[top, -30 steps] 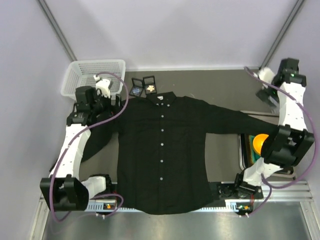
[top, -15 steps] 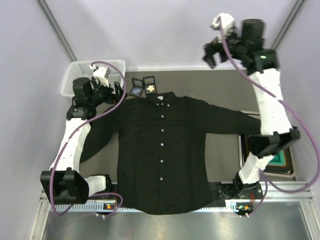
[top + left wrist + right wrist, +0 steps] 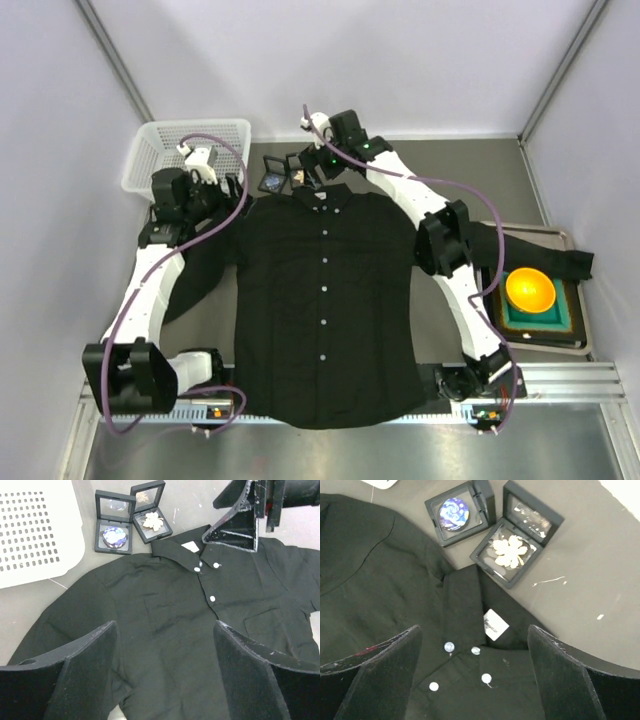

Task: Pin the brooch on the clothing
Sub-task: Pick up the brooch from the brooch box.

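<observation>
The clothing [image 3: 325, 300], a black button-up shirt with white buttons, lies flat on the table. Just behind its collar [image 3: 462, 605] stand two open black boxes, one with a round blue brooch [image 3: 454, 508] and one with a gold leaf brooch [image 3: 510, 551]. My right gripper [image 3: 475, 670] hangs open over the collar buttons, close to the boxes [image 3: 285, 172]. Over the shirt's shoulder [image 3: 170, 605] my left gripper [image 3: 165, 670] hovers open, holding nothing. In the top view the right gripper [image 3: 308, 172] and left gripper [image 3: 225, 190] face each other across the collar.
A white perforated basket [image 3: 185, 155] stands at the back left, beside the left arm. At the right sits a tray [image 3: 575, 330] with an orange bowl [image 3: 530, 290] on a green mat. The shirt's sleeve cuff [image 3: 565, 263] lies across that tray.
The right arm has swung from the far right, up past the back wall, down to the collar by the brooch boxes. The left gripper has shifted only slightly.
</observation>
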Controlling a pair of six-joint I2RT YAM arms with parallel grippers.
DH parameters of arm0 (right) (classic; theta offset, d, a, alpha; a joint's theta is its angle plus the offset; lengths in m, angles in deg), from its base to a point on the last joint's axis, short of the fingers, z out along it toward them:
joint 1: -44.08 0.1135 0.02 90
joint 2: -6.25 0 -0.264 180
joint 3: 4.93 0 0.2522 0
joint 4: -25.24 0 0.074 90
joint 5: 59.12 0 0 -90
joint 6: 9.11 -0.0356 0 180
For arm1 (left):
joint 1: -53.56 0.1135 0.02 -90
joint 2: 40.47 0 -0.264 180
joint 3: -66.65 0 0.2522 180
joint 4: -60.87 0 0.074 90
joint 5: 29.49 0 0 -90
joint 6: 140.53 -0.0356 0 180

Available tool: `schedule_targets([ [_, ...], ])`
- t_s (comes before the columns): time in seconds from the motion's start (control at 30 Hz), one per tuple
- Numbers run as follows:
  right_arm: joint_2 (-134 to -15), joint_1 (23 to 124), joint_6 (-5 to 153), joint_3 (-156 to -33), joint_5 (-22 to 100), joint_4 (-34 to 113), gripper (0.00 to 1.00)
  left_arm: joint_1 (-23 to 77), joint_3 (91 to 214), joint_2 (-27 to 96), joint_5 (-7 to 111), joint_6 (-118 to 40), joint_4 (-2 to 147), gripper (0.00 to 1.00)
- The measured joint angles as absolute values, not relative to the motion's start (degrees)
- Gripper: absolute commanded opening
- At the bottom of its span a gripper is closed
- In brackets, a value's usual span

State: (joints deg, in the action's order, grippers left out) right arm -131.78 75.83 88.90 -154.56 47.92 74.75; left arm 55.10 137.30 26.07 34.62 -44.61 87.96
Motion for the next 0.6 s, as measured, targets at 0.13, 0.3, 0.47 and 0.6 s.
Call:
schedule_targets([
  [0.13,-132.05,76.53,87.69,-151.81,47.33,72.93,0.86,54.08,139.57,33.72,34.86,-44.46,86.65,0.74],
  [0.3,-123.79,74.04,87.19,-136.83,47.86,71.14,0.86,48.57,152.60,52.17,37.22,-45.95,87.02,0.59],
  [0.47,-112.49,67.57,85.31,-123.46,50.83,72.30,0.86,42.10,163.59,64.21,42.53,-46.21,85.25,0.56],
  [0.6,-104.33,62.50,84.04,-117.08,52.25,72.58,0.88,37.84,169.32,71.23,47.12,-44.63,83.02,0.59],
])
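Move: The flower brooch in its open box lies about 19 cm ahead of the left gripper, 12 cm to its right and some 16 cm below. The blue round brooch sits in its box about 6 cm to the left of the flower brooch and 1 cm nearer; the shirt collar lies 5 cm nearer than the flower brooch and 4 cm to its right. From the right gripper the flower brooch is about 4 cm ahead, 3 cm left and 7 cm below. Bring the left gripper briskly forward about 16 cm, right about 12 cm and down some 9 cm, towards the flower brooch, tipping the fingers slightly down and narrowing them to a little over half open. Meanwhile clear the right gripper, empty and open, away from the boxes: about 15 cm to the right and slightly back, dipping first and then rising, turning clockwise. ##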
